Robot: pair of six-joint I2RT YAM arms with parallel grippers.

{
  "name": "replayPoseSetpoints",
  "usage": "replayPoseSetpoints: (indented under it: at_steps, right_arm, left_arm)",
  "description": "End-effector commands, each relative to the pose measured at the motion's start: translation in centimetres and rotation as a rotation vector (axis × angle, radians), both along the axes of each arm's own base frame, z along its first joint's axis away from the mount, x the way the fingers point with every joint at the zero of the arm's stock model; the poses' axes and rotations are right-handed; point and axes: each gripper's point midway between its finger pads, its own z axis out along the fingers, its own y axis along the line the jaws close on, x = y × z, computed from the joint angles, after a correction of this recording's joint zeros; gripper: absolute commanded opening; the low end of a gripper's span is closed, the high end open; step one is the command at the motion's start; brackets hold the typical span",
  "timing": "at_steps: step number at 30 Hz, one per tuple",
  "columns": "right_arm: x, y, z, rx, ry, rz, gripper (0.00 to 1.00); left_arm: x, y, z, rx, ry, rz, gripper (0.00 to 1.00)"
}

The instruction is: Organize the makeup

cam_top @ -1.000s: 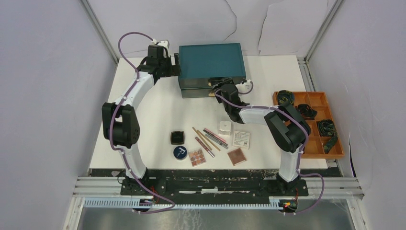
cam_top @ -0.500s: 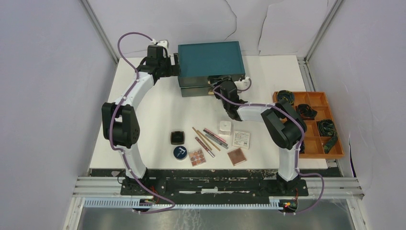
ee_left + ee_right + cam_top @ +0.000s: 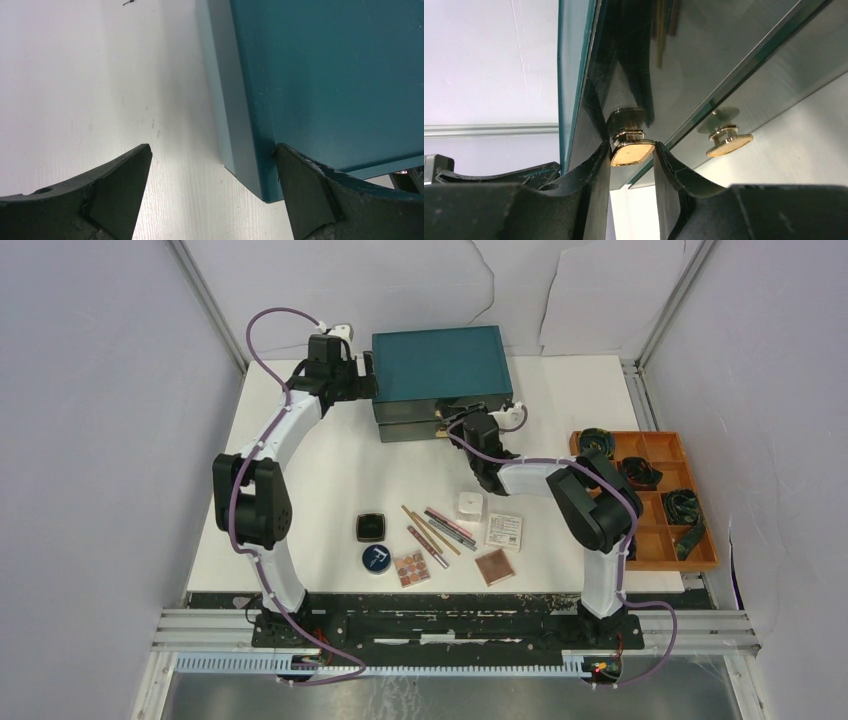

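The makeup lies in a loose group at the table's near middle: black square compact (image 3: 371,527), round dark-blue tin (image 3: 377,559), eyeshadow palette (image 3: 411,568), brown compact (image 3: 494,566), white cube (image 3: 469,506), white packet (image 3: 504,531) and thin pencils (image 3: 432,530). My right gripper (image 3: 452,421) (image 3: 631,147) is at the front of the teal drawer box (image 3: 440,365), both fingers pressed against a gold drawer knob (image 3: 632,152). My left gripper (image 3: 366,376) (image 3: 212,150) stands open astride the box's left corner (image 3: 260,185), one finger over the lid and the other over the table.
A second gold knob (image 3: 729,145) sits on the lower drawer, just below the held one. An orange tray (image 3: 700,562) with black coiled items stands at the right edge. White table (image 3: 330,470) shows between the box and the makeup.
My right gripper has moved in slightly toward the box front and its fingers have narrowed onto the knob. The left arm and the makeup have not moved.
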Motion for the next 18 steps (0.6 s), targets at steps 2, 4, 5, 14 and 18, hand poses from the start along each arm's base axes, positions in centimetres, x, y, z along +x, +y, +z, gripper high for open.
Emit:
replayPoseSetpoints:
  at_steps: [2, 4, 5, 14, 18]
  right_arm:
    - [-1.2, -3.1, 1.1, -0.026, -0.020, -0.053, 0.22]
    - [-2.0, -3.6, 1.2, -0.026, -0.015, -0.051, 0.22]
    - [-2.4, -3.8, 1.1, -0.027, -0.011, -0.046, 0.22]
    - [-6.6, -6.0, 0.2, -0.039, 0.033, -0.025, 0.21]
    - [-8.6, -6.8, 0.0, -0.056, 0.059, -0.002, 0.21]
  left_arm:
    - [-1.1, 0.7, -1.5, 0.008, 0.059, 0.023, 1.00]
    - [-1.1, 0.7, -1.6, 0.010, 0.061, 0.026, 1.00]
    - [-1.0, 0.8, -1.6, 0.011, 0.061, 0.027, 1.00]
    - [-0.9, 1.2, -2.3, 0.015, 0.073, 0.036, 1.00]
    - [-0.8, 1.2, -2.4, 0.013, 0.076, 0.036, 1.00]
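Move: The upper drawer's gold knob is already between the right fingers, at the hand point, with the drawer still shut. The lower drawer's knob sits about 6 cm straight beneath it. The white jar stands on the table some 19 cm back and 6 cm to the right of the hand, about 10 cm lower. From the left hand, the upper knob is roughly 19 cm right, 6 cm back and 4 cm below. The upper drawer is drawn out by its knob: the right hand keeps its pinch and pulls back about 8 cm with some 3.5 cm to the right, nearly level, picking up speed and turning about 5 degrees counter-clockwise. The left hand, wide open, keeps its right finger against the organizer's left front edge and follows it nearly 2 cm to the right. ##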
